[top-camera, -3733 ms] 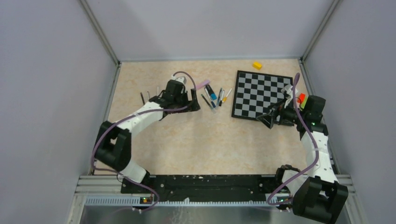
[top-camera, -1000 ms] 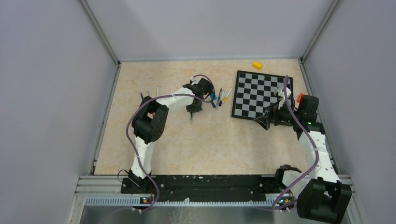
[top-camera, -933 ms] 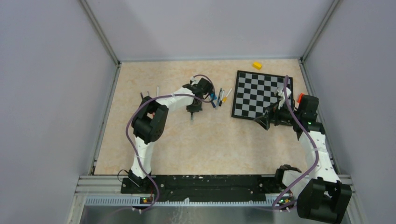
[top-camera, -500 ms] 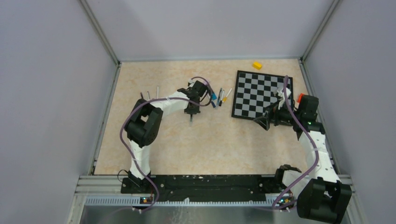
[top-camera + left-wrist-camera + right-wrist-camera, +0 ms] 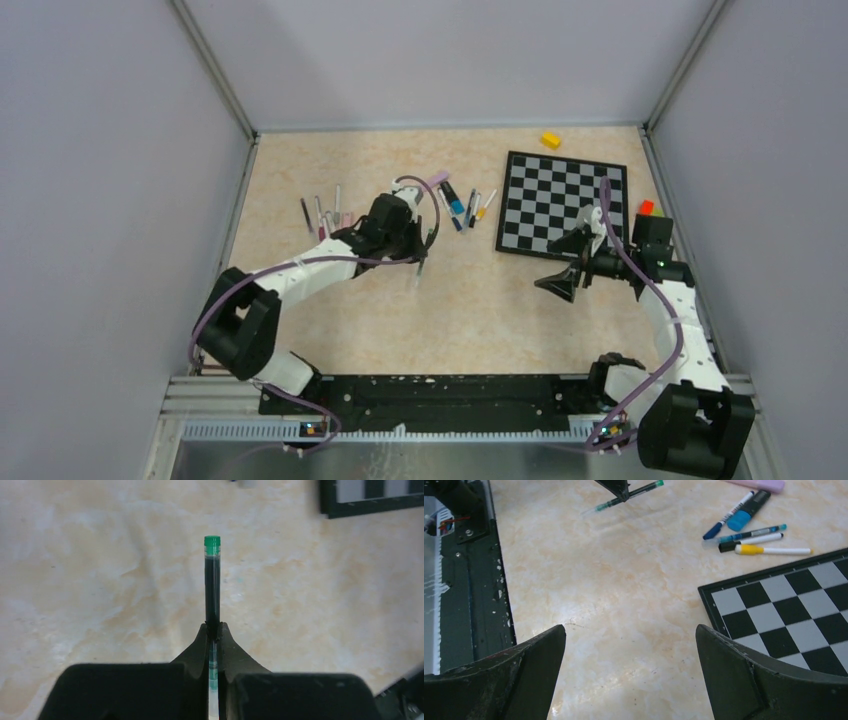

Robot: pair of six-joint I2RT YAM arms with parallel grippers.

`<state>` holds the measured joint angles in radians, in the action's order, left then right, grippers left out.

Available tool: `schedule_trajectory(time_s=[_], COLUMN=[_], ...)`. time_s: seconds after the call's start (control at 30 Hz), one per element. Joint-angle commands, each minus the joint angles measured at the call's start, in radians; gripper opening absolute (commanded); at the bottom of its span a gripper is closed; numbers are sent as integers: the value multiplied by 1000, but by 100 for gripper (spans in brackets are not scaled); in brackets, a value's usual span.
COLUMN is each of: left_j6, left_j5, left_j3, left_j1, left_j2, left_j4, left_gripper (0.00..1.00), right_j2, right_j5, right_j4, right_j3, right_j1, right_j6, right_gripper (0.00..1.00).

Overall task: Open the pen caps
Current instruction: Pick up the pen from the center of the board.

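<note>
My left gripper is shut on a thin green pen. Its dark barrel sticks out ahead of the fingers and ends in a small green tip; a clear, green-banded stretch lies between the jaws. From above, this gripper hangs over the table's middle left. Several capped pens lie beyond it, among them a blue pen cap and a yellow one. My right gripper is open and holds nothing, well above bare table near the chessboard's corner.
The chessboard lies at the right. A yellow block sits behind it and a red block at its right edge. More thin pens lie at the far left. A pink highlighter tops the pen cluster.
The left gripper shut on the green pen and drew back from the pen cluster toward the near side, carrying it. The right gripper shifted slightly nearer and leftward.
</note>
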<state>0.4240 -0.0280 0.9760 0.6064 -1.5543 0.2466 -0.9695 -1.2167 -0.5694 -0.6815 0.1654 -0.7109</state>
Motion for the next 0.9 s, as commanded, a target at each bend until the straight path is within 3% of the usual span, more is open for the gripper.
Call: schedule_trajectory(time_s=[0.0, 0.17, 0.33, 0.4, 0.47, 0.53, 0.63, 0.7, 0.73, 0.83, 0.87], left_j6=[51, 160, 211, 193, 169, 126, 81, 74, 71, 62, 61], left_j5=[-328, -528, -561, -543, -512, -448, -354, -325, -311, -291, -288], left_j3=[-156, -267, -310, -308, -308, -306, -308, -315, -316, -303, -294], left_j1=[10, 28, 92, 127, 165, 210, 262, 283, 296, 324, 331], left_j2=[130, 175, 181, 178, 180, 190, 203, 208, 207, 191, 181], left_j4=[-356, -612, -774, -792, -809, -805, -801, -826, -833, -842, -846], left_gripper=[0, 0, 0, 0, 0, 0, 0, 0, 0, 0, 0], right_j2=[-9, -65, -122, -134, -154, -183, -222, -226, -214, -169, -165], right_j5=[-170, -199, -174, -86, -11, -29, -170, -243, -251, -208, -223], right_j4=[-157, -300, -359, -367, -326, -307, -315, -231, -123, 419, 523], right_j3=[-16, -45, -124, -166, -218, -272, -315, -299, -273, -119, -57], right_j1=[-20, -45, -119, -173, -219, -223, -224, -232, -242, -259, -260], right_j6=[-309, -616, -670, -648, -513, -374, -233, -85, 36, 631, 748], right_gripper=[99, 99, 99, 99, 99, 99, 99, 98, 97, 94, 93])
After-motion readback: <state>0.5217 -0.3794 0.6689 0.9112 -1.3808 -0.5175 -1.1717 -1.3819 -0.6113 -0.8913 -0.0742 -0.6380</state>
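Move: The right gripper's open jaws, where my left hand is taking its gripped pen, lie about 25 cm to this hand's right, 8 cm back and 9 cm higher. The loose pens lie some 14 cm ahead and 10 cm right of my left hand, the checkerboard's middle about 15 cm ahead and 30 cm right, both about 7 cm below. From my right hand the held pen is roughly 25 cm left, 8 cm ahead and 9 cm lower. Keeping the green-ended pen pinched, I swing my left hand about 13 cm right and nearly as far back while lifting it some 9 cm, turning the wrist about 50 degrees so its fingers end almost level, pointing right at the other gripper. My right hand, still wide open, goes about 6 cm left to meet it, dipping back first, then rising, and turns some 20 degrees counter-clockwise. ##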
